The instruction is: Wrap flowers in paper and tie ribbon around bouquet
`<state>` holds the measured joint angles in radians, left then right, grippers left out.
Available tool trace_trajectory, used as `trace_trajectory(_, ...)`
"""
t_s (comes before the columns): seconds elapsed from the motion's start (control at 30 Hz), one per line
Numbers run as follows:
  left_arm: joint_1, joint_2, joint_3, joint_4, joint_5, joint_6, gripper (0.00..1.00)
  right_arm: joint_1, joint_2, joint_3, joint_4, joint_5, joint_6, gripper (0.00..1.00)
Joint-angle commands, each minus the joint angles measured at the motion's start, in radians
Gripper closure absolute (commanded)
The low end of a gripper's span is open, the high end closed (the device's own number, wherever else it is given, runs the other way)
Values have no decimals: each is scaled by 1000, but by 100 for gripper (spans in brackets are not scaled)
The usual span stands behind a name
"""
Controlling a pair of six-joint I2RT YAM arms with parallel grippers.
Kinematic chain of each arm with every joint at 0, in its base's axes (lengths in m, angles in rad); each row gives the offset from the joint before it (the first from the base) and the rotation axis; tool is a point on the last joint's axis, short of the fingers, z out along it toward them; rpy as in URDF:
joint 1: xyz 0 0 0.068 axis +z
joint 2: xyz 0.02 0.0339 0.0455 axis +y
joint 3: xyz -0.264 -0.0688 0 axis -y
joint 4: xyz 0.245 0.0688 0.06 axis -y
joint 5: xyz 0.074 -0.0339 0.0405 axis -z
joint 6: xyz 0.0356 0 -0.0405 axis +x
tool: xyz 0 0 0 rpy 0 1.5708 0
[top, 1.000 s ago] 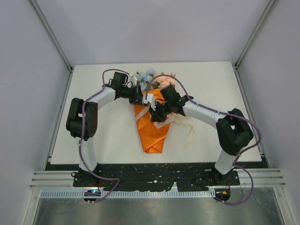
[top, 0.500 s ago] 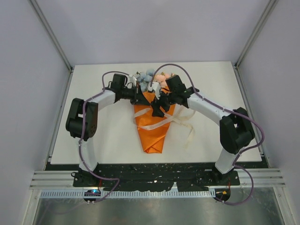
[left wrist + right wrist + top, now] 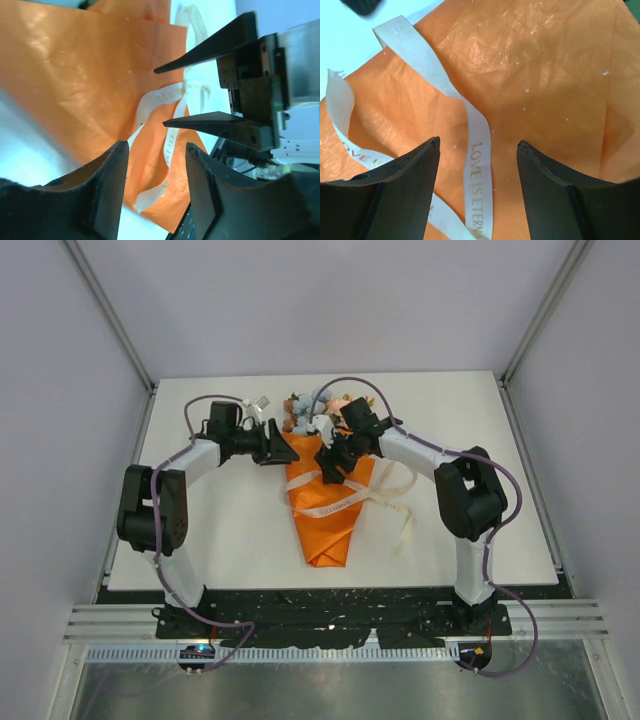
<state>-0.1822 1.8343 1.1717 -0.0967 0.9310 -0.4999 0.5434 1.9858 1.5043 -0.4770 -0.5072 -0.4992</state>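
The bouquet lies at mid-table: flowers point(image 3: 312, 415) at the far end, the orange paper point(image 3: 325, 525) forming a cone that points toward me. The cream ribbon point(image 3: 338, 504) lies loose across the cone and trails off to the right point(image 3: 405, 525). My left gripper point(image 3: 288, 454) is open beside the cone's upper left edge, holding nothing. My right gripper point(image 3: 332, 464) hovers open over the cone's upper part. In the right wrist view the printed ribbon point(image 3: 479, 165) runs between the open fingers point(image 3: 415, 170) over the paper point(image 3: 545, 65). The left wrist view shows paper point(image 3: 75, 75), ribbon point(image 3: 167, 95) and the right gripper's fingers point(image 3: 215, 42).
The white table point(image 3: 200, 530) is ringed by grey walls and metal frame posts point(image 3: 110, 315). Purple cables loop above both forearms. The black base rail point(image 3: 330, 615) runs along the near edge.
Both grippers have opened and let the ribbon go; it now lies slack across the cone. The left arm drew back to the left, and the right gripper shifted up the cone.
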Motion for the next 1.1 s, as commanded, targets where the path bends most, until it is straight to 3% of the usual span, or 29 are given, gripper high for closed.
trace_trajectory(0.0, 29, -130, 42, -132, -125, 187, 43, 27, 19, 74, -14, 21, -51, 33)
trace_trajectory(0.07, 38, -170, 39, -165, -188, 251, 36, 35, 27, 70, -14, 36, -71, 37)
trace_trajectory(0.17, 69, -234, 23, -170, -259, 308, 22, 39, 22, 70, -11, 45, -76, 64)
trace_trajectory(0.23, 98, -277, 11, -152, -264, 311, 1, 38, -5, 63, -17, 35, -75, 80)
trace_trajectory(0.33, 150, -297, 6, -104, -193, 265, 1, 43, -77, 36, -18, -8, -82, 94)
trace_trajectory(0.43, 219, -296, -7, 24, -79, 221, 0, 59, -126, 10, -23, -42, -93, 94)
trace_trajectory(0.5, 221, -293, 25, 5, -22, 332, 0, 78, -150, -6, -38, -57, -113, 94)
trace_trajectory(0.63, 213, -287, 106, -112, -92, 475, 0, 104, -186, -50, -61, -76, -137, 95)
trace_trajectory(0.8, 219, -313, 89, -103, -187, 564, 0, 135, -212, -124, -81, -68, -209, 95)
trace_trajectory(0.87, 221, -291, 150, -218, -260, 535, 0, 142, -222, -142, -89, -67, -234, 94)
trace_trajectory(0.93, 219, -227, 259, -398, -91, 684, 0, 150, -234, -163, -89, -62, -256, 95)
trace_trajectory(1.0, 160, -169, 341, -565, -127, 733, 0, 156, -249, -187, -78, -62, -265, 95)
trace_trajectory(1.07, 123, -147, 338, -624, -91, 771, 0, 159, -262, -203, -72, -65, -268, 95)
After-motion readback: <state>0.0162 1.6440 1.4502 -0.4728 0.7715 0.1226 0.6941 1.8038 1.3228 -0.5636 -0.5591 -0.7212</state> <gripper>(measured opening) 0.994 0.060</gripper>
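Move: The upper ribbon strip lies between the right hand's open fingers, about 1 cm to its left and 1 cm below. From that hand the lower ribbon strip crosses the paper about 9 cm back, level sideways, and the flower heads lie some 16 cm ahead and 2 cm left, both slightly below. From the empty left hand, the upper strip's gripping spot is about 10 cm right, 5 cm back and 5 cm below. Right fingers pinch the upper ribbon, pull it 10 cm back; left hand opens wide, withdrawing leftward and up. ##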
